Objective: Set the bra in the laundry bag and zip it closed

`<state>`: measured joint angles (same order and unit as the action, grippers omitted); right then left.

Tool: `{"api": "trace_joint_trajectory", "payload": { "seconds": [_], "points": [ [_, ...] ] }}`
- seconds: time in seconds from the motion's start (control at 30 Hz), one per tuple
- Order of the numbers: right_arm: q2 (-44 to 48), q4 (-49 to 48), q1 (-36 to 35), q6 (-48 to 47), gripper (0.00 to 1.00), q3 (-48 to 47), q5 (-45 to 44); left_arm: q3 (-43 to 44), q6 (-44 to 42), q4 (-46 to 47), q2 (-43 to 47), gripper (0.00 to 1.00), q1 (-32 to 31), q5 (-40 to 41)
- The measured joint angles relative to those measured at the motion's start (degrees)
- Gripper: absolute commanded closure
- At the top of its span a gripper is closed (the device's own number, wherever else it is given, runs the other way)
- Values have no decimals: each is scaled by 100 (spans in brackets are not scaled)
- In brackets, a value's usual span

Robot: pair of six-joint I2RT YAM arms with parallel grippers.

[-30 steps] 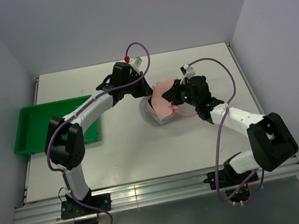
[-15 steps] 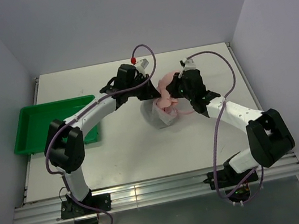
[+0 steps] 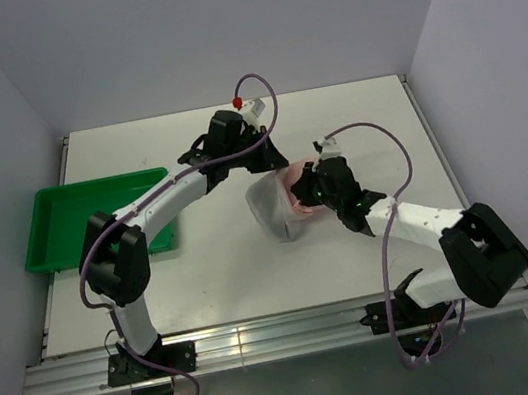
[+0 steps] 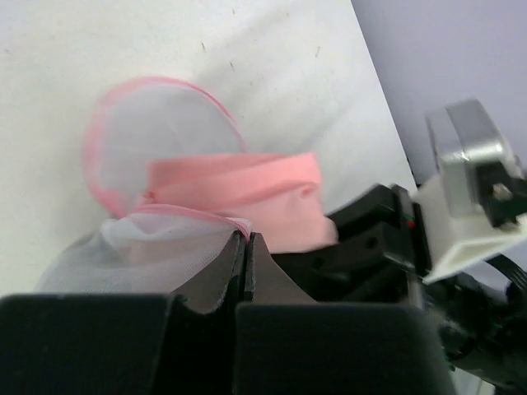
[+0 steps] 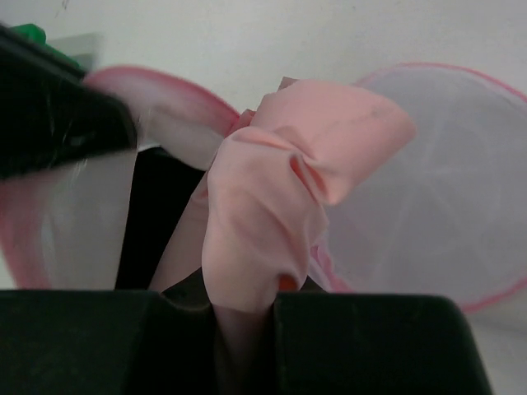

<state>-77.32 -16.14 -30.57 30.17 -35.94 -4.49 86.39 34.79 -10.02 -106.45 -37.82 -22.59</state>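
The laundry bag (image 3: 268, 209) of white mesh with pink trim sits mid-table, its mouth held up. My left gripper (image 3: 268, 167) is shut on the bag's pink rim; in the left wrist view the left gripper (image 4: 244, 238) pinches mesh and trim, with the bag's round panel (image 4: 156, 132) beyond it. The pink bra (image 3: 298, 195) hangs bunched at the bag's mouth, and my right gripper (image 3: 307, 190) is shut on it. In the right wrist view the bra (image 5: 280, 181) rises from the right gripper (image 5: 243, 311), with the bag (image 5: 428, 189) behind it.
A green plastic tray (image 3: 58, 228) lies at the table's left edge, under the left arm's elbow. The two grippers sit close together over the bag. Purple cables loop above both wrists. Walls close in the table at the back and sides.
My right gripper has carried the bra down and toward the near side, against the bag's mouth. The left gripper has shifted slightly right and lifted the rim.
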Motion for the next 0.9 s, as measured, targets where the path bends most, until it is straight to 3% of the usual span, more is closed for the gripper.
{"api": "trace_joint_trajectory", "payload": {
  "seconds": [0.3,0.63,0.9],
  "points": [
    [1180,208,-57,-170,100,177,415,-446,52,415,210,100,4,227],
    [225,28,-514,52,100,144,684,-2310,509,1731,1401,100,-28,81],
    [-267,474,-918,216,100,-229,11,-3322,715,2771,1718,100,-61,-26]
  ]
}}
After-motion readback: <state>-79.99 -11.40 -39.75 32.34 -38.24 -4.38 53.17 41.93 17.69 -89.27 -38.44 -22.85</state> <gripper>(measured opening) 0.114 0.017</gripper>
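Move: The bag's open mouth lies about 5 cm to the left of the right hand, 1 cm back and 4 cm below; that hand already grips the pink garment. The mesh bag body hangs some 7 cm left, 3 cm back and 7 cm down, and the round mesh flap is about 8 cm right, 3 cm ahead and 9 cm below. From the left hand, already pinching the bag's rim, the garment is roughly 5 cm right, 3 cm back and 7 cm lower. The pink garment, still pinched in the right fingers, is lifted about 5 cm, then carried left and back and pushed down some 7 cm into the bag's mouth, ending slightly below where it started. The left hand keeps its pinch on the rim and, after a brief pause, draws it back about 6 cm and left nearly 4, tilting around 10 degrees. ##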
